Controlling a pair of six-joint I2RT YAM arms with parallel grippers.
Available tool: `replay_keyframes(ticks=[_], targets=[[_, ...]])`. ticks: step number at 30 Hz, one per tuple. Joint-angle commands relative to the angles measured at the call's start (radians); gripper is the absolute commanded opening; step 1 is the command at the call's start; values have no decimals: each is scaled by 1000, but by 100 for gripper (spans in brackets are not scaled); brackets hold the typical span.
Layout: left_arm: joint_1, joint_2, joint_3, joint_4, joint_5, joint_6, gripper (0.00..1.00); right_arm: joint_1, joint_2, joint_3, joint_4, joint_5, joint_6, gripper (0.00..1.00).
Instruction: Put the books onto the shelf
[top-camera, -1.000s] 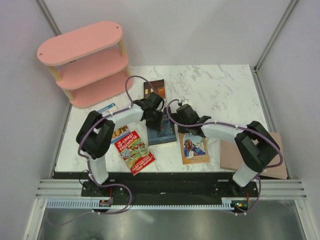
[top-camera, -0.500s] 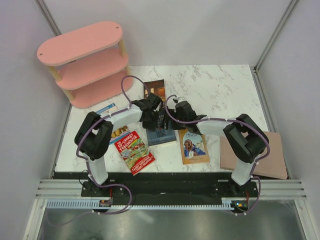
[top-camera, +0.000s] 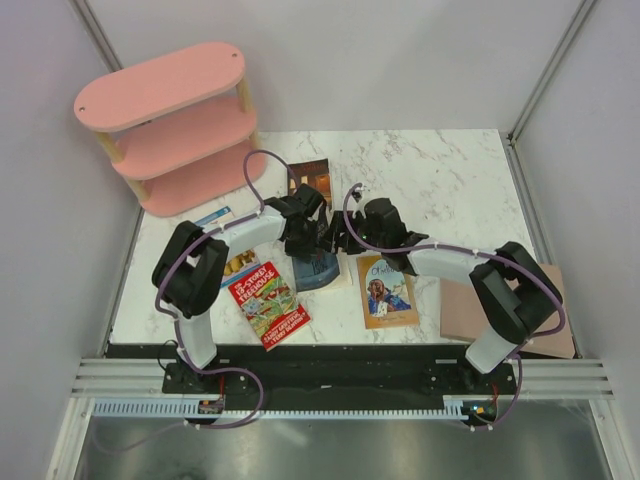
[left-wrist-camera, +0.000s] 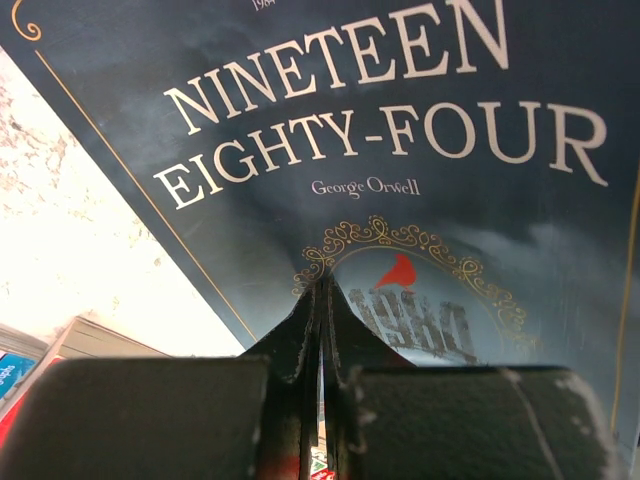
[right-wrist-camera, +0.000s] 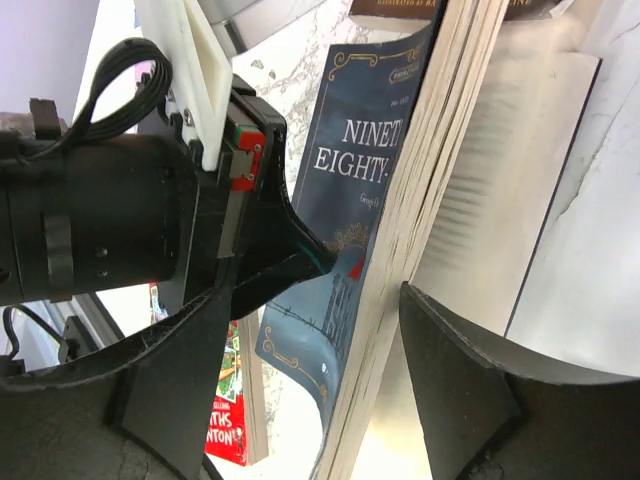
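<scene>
The dark blue "Nineteen Eighty-Four" book lies partly open at the table's middle, its front cover and a thick block of pages lifted. My left gripper is shut, its tips pressed against the cover. My right gripper is open and straddles the book's page edge, one finger on each side. Flat on the table lie the dark brown book, the red treehouse book, the orange-tan book and the light blue book, partly under the left arm. The pink shelf stands at the far left.
A plain brown board lies at the table's near right edge, under the right arm's elbow. Grey walls close in both sides. The red book shows just beyond the blue one in the right wrist view.
The blue book has gone from closed to partly open. The right gripper has moved in around its page edge and its jaws have narrowed. The left gripper stays shut against the cover.
</scene>
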Motion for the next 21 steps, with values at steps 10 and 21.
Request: replay_keyframes(ticks=[10, 21], targets=[[0, 125, -44, -38, -11, -21, 2, 22, 151, 53, -16, -129, 26, 65], [0, 25, -50, -40, -86, -27, 22, 20, 215, 93, -82, -133, 3, 0]])
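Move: Nineteen Eighty-Four lies partly opened between the hands. Its raised cover-and-page edge is straight below the right hand, roughly 6 cm down and a centimetre to its left. From that hand, Othello lies some 11 cm back and 12 cm right, and the brown book about 12 cm ahead and 5 cm left, both some 9 cm below. The left hand's shut fingertips are on the blue cover, the book's middle about 3 cm to their right. The right fingers straddle and then pinch the raised edge of Nineteen Eighty-Four, cover and thick page block together. After hovering briefly, the right hand sinks nearly 6 cm almost straight down, tipping slightly, its wide-open fingers narrowing on the way and shutting mostly at the very end. The left hand stays put, closed tips still resting on the cover. ##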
